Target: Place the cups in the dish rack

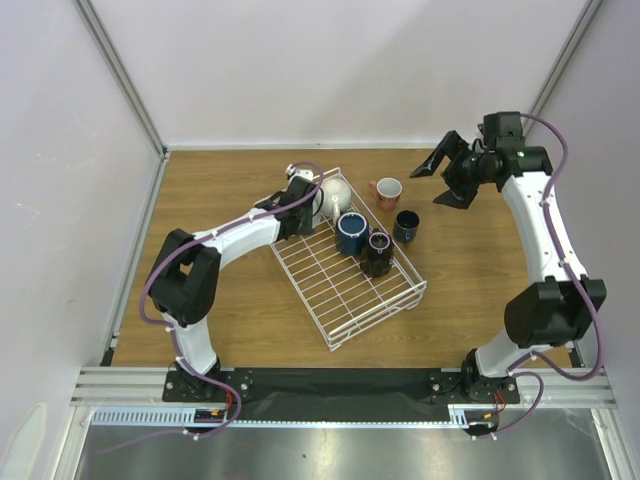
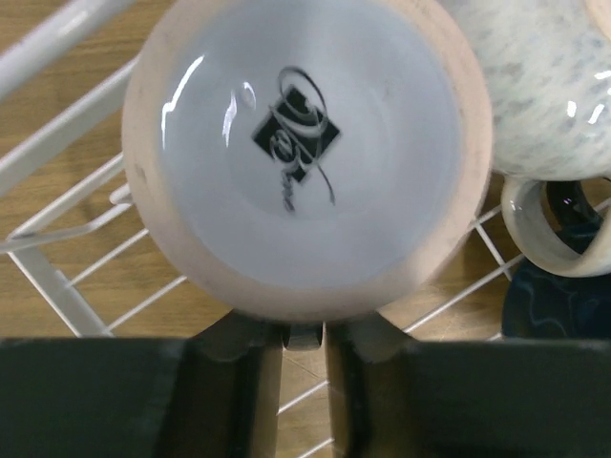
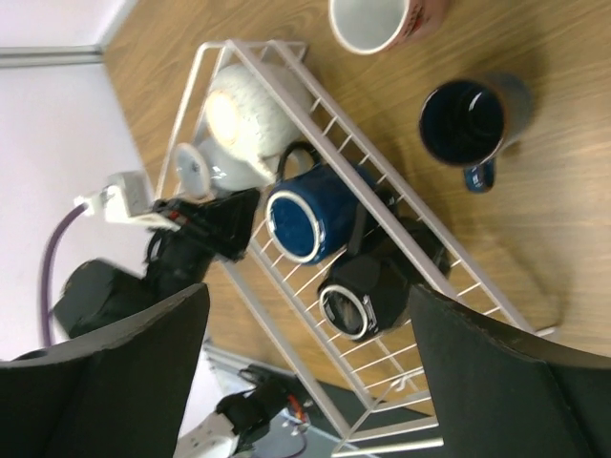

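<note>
The white wire dish rack lies at mid-table. My left gripper is over its far corner, shut on the handle of an upturned pale grey-blue cup, whose logo-marked base faces the wrist camera. The fingers stand close together on either side of the handle. A speckled cream cup, a navy blue cup and a black cup sit in the rack. A salmon-pink cup and a dark navy cup stand on the table beyond it. My right gripper hangs open and empty, raised at the back right.
The wooden table is closed in by white walls at the back and both sides. The near end of the rack holds no cups. The cream cup's handle lies just right of the held cup.
</note>
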Available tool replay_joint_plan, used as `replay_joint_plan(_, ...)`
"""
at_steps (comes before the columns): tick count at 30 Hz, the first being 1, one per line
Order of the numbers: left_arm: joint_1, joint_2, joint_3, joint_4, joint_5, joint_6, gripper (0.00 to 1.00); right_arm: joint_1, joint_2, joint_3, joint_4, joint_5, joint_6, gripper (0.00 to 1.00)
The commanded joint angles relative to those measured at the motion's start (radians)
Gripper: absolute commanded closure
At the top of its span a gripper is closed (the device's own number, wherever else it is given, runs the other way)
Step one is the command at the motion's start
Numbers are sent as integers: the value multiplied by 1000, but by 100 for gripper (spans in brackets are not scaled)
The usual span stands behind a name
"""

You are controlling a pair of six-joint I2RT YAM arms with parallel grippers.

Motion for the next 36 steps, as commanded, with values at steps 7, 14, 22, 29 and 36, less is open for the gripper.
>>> replay_joint_plan(7,41,-8,23,3,-72,-16,40,46,169,138,-36,253,14,28)
replay_joint_plan(14,41,-101,-16,0,18,-13,21,84,354,285,-101,421,-20,31)
replay_joint_plan(22,41,-281,-69,36,227,25,5,138,425,229,-102,493,-68,44)
replay_joint_plan(29,43,-413,-85,10,386,41,5,147,477,182,-63,522,-135,43)
replay_joint_plan(36,44,-486,-34,-44,489,25,6,152,502,129,-26,534,-160,46)
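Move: The left hand still has the white cup by its handle in the rack, the cup's middle about 5 cm ahead; the speckled cup stands about 8 cm ahead and 7 right, the blue mug 9 right and 1 back. From the right hand the dark cup is about 4 cm ahead, 1 left and 24 below; the pink cup 12 ahead, 4 left, the black mug 2 back, 7 left, both about as low. Left lets go of white cup, rises 15 cm; right sinks 18 cm and forward towards dark cup, narrowing. ##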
